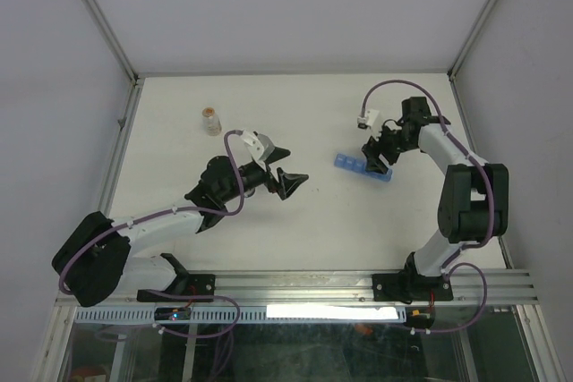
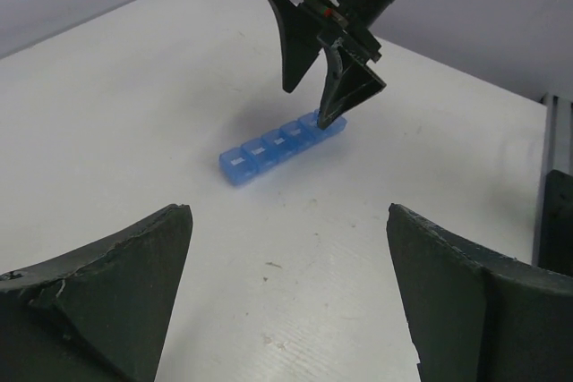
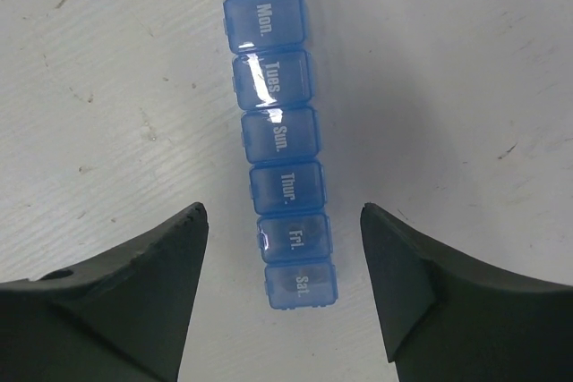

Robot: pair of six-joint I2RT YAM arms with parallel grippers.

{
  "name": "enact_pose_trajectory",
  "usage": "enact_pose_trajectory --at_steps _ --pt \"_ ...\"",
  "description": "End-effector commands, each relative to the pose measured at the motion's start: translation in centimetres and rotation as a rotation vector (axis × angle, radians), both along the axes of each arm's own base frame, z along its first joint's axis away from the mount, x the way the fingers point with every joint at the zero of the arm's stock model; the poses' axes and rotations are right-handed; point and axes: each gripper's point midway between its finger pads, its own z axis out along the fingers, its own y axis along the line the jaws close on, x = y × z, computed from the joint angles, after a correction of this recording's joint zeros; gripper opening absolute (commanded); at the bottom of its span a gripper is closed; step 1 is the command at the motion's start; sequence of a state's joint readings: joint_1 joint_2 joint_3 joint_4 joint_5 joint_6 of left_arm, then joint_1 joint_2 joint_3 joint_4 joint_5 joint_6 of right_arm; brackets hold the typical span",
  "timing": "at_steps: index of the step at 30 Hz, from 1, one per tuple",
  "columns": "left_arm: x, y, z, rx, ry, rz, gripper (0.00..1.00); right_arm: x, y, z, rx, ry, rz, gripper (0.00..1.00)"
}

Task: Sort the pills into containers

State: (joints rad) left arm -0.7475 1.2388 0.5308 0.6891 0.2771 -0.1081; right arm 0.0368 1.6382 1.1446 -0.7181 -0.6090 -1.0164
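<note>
The containers [image 3: 273,78] are a blue translucent strip of joined compartments with day labels, all lids down, lying flat on the white table. My right gripper [image 3: 283,221] hangs over the strip's Fri and Sat end with its jaws open. One finger stands on each side and white table shows in both gaps. From above, the right gripper [image 1: 376,160] covers the right end of the containers [image 1: 347,163]. My left gripper [image 1: 297,165] is open and empty, left of the strip and pointing at it. In the left wrist view the containers [image 2: 260,151] lie ahead. No loose pills show.
A small clear bottle [image 1: 210,121] with tan-orange contents stands upright at the back left. Metal frame rails [image 1: 116,145] border the table on the left and right, and the arm bases sit on the near rail [image 1: 304,288].
</note>
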Motion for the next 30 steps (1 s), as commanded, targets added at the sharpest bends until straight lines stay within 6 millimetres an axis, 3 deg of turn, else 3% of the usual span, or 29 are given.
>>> enact_pose_trajectory --at_steps 1,6,12,20,26,30 --pt "1.1 -0.3 1.0 0.008 -0.096 0.041 0.92 1.9 0.2 -0.5 -0.026 -0.038 0.012 0.71" --pt "1.2 -0.6 -0.1 -0.001 -0.075 0.044 0.91 1.8 0.7 -1.5 -0.039 -0.022 0.022 0.71" --pt "1.2 -0.9 -0.2 0.007 -0.077 0.040 0.92 1.6 0.6 -3.3 -0.103 -0.015 0.026 0.70" --pt "1.3 -1.0 -0.3 0.013 -0.073 0.041 0.92 0.9 0.8 -4.3 -0.134 0.005 0.037 0.66" --pt "1.3 -1.1 -0.4 0.015 -0.069 0.040 0.92 0.7 0.6 -5.1 -0.150 0.020 0.033 0.59" --pt "1.2 -1.2 -0.3 0.016 -0.059 0.034 0.91 1.1 0.9 -4.5 -0.139 0.012 0.021 0.50"
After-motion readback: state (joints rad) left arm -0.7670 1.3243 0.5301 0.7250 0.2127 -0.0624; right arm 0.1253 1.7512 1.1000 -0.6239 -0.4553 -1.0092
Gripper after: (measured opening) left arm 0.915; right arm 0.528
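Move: The blue pill box lies under the right hand, its middle about 3 cm to the left, 1 cm ahead and 6 cm below. It runs left-right: the Thur. compartment is some 2 cm left and 1 cm ahead, the Mon. end about 9 cm left and 3 cm ahead, the Sat. end about 3 cm right and 1 cm back. From the left hand the box is roughly 20 cm right, 10 cm ahead and 18 cm below. Bringing its two open fingertips down astride the pill box at the Thur. compartment, the right hand sinks about 5 cm, nearly straight down, tipping some 10 degrees steeper while the fingers draw partly together towards the long sides; actual touch can't be made out. The left hand, empty and wide open, settles about 2.5 cm lower, then stays. ##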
